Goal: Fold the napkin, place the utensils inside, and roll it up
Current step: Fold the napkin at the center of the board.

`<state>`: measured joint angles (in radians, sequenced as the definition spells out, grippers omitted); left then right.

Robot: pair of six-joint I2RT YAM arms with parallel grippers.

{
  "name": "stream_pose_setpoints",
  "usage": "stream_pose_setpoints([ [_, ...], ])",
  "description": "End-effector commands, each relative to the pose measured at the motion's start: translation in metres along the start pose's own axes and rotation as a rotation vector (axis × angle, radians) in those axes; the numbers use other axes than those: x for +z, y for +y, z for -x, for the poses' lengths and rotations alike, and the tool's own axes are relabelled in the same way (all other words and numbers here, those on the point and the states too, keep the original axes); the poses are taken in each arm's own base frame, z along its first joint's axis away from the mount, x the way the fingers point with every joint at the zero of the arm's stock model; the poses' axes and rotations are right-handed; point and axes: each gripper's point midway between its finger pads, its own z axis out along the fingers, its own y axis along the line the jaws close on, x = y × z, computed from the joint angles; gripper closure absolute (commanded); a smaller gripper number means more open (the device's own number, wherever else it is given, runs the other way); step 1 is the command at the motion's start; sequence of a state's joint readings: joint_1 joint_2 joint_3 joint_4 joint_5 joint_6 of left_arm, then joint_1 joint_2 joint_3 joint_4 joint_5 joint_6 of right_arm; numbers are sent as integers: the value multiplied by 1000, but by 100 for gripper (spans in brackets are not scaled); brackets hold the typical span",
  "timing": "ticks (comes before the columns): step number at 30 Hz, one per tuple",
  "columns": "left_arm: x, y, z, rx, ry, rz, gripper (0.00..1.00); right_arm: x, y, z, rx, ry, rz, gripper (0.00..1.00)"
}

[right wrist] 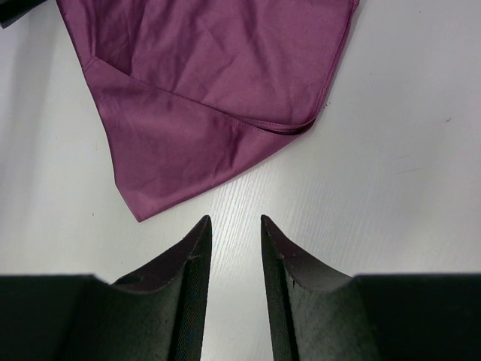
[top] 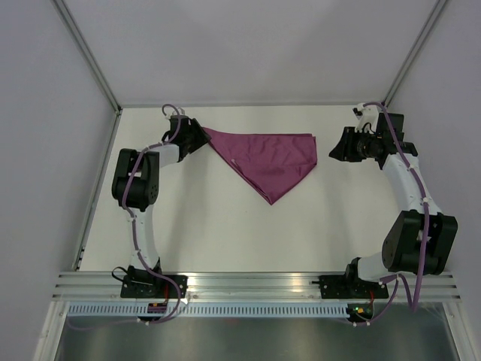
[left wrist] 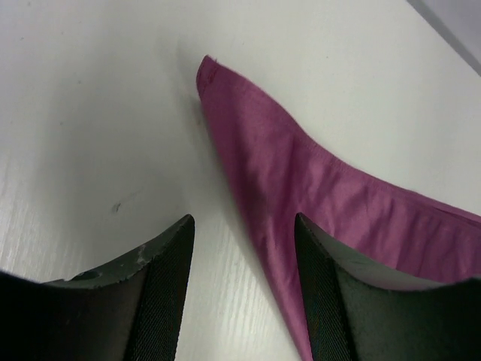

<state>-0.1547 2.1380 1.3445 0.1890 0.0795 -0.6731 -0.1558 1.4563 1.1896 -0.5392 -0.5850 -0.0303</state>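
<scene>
The plum-magenta napkin (top: pixel 267 159) lies folded into a triangle at the far middle of the white table, its point toward the arms. My left gripper (top: pixel 200 136) is at the napkin's left corner. In the left wrist view it (left wrist: pixel 242 218) is open, and the napkin's edge (left wrist: pixel 301 173) runs between the fingers beside the right finger, not pinched. My right gripper (top: pixel 332 150) is just right of the napkin's right corner. In the right wrist view it (right wrist: pixel 234 218) is open and empty over bare table, with the napkin (right wrist: pixel 210 90) ahead of it. No utensils are in view.
Grey walls close off the table (top: pixel 210 233) at the left, back and right. An aluminium rail (top: pixel 255 284) runs along the near edge, where both arm bases stand.
</scene>
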Motion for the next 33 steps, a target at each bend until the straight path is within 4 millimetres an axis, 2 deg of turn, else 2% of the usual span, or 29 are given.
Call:
stream_pose_setpoints([
  [1, 11, -7, 12, -47, -1, 3, 39, 3, 1, 1, -16, 0, 7, 61],
  [7, 25, -5, 14, -59, 12, 28, 45, 3, 2, -1, -16, 4, 9, 62],
  [10, 30, 1, 14, -53, 11, 60, 52, 4, 2, 0, -19, 3, 11, 61],
  [16, 34, 2, 20, -69, 17, 64, 77, 5, 3, -2, -17, 9, 14, 62],
  [17, 32, 2, 25, -72, 9, 62, 84, 5, 3, -2, -20, 9, 15, 62],
  [19, 27, 3, 28, -69, -3, 59, 90, 6, 4, -2, -22, 11, 17, 62],
  [20, 19, -1, 40, -68, -30, 53, 94, 6, 4, -3, -23, 14, 17, 62],
  [21, 16, 6, 34, -72, -27, 66, 96, 7, 5, -5, -25, 21, 22, 62],
  [22, 11, 5, 42, -74, -54, 51, 97, 7, 5, -4, -29, 22, 23, 62],
  [25, -7, 11, 53, -94, -97, 45, 98, 11, 10, -8, -44, 41, 34, 62],
  [29, -30, 26, 50, -108, -125, 73, 98, 16, 16, -12, -68, 68, 43, 62],
  [31, -45, 24, 55, -118, -150, 63, 98, 20, 21, -17, -88, 94, 56, 62],
  [32, -49, 32, 48, -135, -151, 69, 98, 23, 22, -23, -99, 120, 61, 62],
  [33, -54, 37, 48, -141, -169, 88, 98, 27, 29, -25, -117, 133, 75, 62],
])
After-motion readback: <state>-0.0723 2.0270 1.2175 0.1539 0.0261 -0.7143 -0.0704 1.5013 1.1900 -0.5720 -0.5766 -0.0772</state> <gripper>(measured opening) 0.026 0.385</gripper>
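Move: The far-left corner of the folded napkin, near its tip, lies about 4 cm ahead of my left hand, 1 cm to its left and 2 cm below. The napkin's far-right corner is roughly 38 cm to that hand's right and 2 cm ahead; the near corner is some 22 cm right and 24 cm back. From my right hand, held high, the far-left corner is around 21 cm ahead, 43 cm left and 16 cm down. I slide my left hand about 3 cm forward and slightly down over the far-left corner, close the half-open fingers to pinch it just behind its tip, then drag it some 7 cm back and to the left, turning about 10 degrees counter-clockwise and rising slightly at the end. Late on, my right hand, still open, drifts about 3 cm left and 2 cm down towards the napkin. ##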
